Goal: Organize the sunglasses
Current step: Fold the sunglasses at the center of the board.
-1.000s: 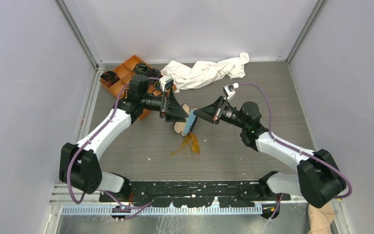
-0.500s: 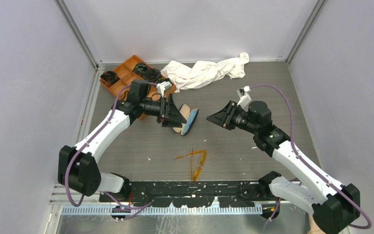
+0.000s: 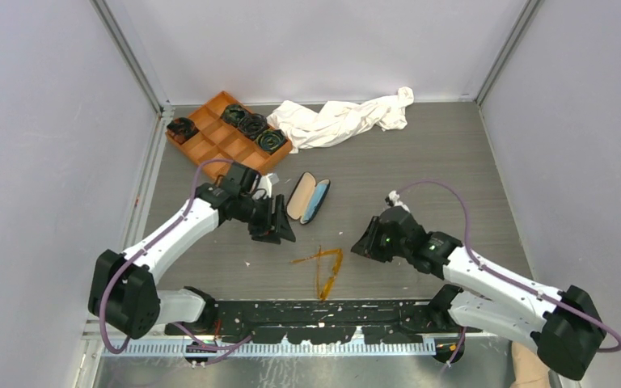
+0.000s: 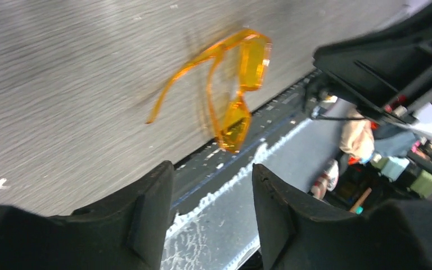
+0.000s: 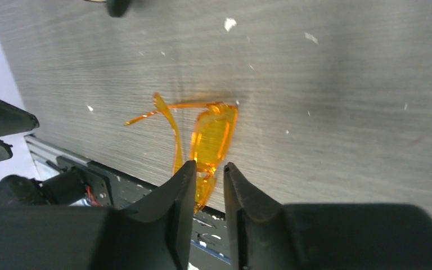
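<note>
The sunglasses (image 3: 325, 269), amber with thin arms unfolded, lie flat on the grey table close to its near edge, one lens end reaching the edge. They also show in the left wrist view (image 4: 236, 79) and the right wrist view (image 5: 211, 135). My left gripper (image 3: 279, 232) hovers up-left of them, jaws wide apart and empty (image 4: 211, 169). My right gripper (image 3: 362, 246) sits just right of them, pointing at the lenses. Its jaws (image 5: 209, 166) stand a narrow gap apart with nothing between them.
The black oval case (image 3: 298, 196) lies open behind the sunglasses, a light blue cloth (image 3: 318, 202) in its right half. An orange tray (image 3: 210, 141) with dark items sits at the back left, a white rag (image 3: 344, 117) at the back. A black rail (image 3: 315, 311) borders the near edge.
Both grippers pulled back from the case toward the near side. The right gripper went from shut to slightly open. The sunglasses went from below the case to flat by the near edge.
</note>
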`<state>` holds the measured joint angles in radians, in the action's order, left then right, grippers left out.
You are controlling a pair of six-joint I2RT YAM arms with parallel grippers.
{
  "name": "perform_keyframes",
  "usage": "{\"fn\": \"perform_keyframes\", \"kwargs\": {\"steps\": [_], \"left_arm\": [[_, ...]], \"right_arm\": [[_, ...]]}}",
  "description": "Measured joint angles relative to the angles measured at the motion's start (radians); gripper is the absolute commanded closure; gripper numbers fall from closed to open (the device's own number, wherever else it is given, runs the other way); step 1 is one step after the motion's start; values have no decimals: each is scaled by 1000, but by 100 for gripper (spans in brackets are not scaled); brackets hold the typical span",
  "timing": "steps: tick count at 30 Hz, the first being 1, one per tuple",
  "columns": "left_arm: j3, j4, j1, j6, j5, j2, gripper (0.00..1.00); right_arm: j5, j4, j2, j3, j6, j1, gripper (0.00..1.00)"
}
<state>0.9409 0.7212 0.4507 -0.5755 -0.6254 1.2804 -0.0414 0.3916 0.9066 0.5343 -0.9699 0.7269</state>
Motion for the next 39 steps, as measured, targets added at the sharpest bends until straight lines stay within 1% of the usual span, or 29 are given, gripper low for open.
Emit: {"fn": "perform_keyframes", "kwargs": {"steps": [2, 7, 11, 14, 19, 22, 29, 35, 37, 39], "left_arm": [[-39, -6, 13, -5, 64, -3, 58], [-151, -64, 12, -54, 187, 5, 70], [-183, -132, 12, -84, 241, 49, 79], [-188, -192, 13, -99, 262, 94, 82], [-200, -269, 32, -118, 283, 167, 85], [-212, -305, 72, -132, 293, 206, 86], [-216, -364, 220, -199, 295, 245, 86], [-149, -375, 393, -256, 288, 309, 85], [-129, -379, 417, -264, 282, 320, 85], [-110, -370, 418, -270, 283, 320, 84]], "right_arm": [[47, -5, 20, -30, -60, 62, 79], [133, -46, 133, -63, -171, 172, 90], [161, -109, 211, -84, -230, 204, 93], [171, -148, 260, -89, -259, 217, 94], [178, -209, 320, -90, -296, 252, 94], [179, -239, 341, -90, -315, 270, 94], [179, -314, 386, -87, -339, 282, 95], [183, -341, 469, -28, -338, 282, 94], [182, -362, 492, -16, -337, 282, 94], [185, -370, 497, -14, -338, 282, 93]]}}
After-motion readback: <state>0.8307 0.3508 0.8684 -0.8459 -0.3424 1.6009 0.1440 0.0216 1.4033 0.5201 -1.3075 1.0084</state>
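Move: The open sunglasses lie near the board's front, their middle about 10 cm right of the left gripper, 5 cm nearer the bases and 13 cm below; one temple still sticks out towards that gripper. From the right gripper the sunglasses are about 9 cm left, 4 cm back and 8 cm below. The open glasses case stands some 16 cm ahead of the left gripper and 5 cm to its right, also about 13 cm lower. Fold the sunglasses between both grippers. Drop the left one about 12 cm on the far side of the outstretched temple, narrowing its fingers nearly shut, then sweep it low, rightward and back, against the temples. Lower the right one some 8 cm while drawing slightly back and shutting its fingers, then slide it left just above the board, about 6 cm, until its fingertips meet the lens side. ##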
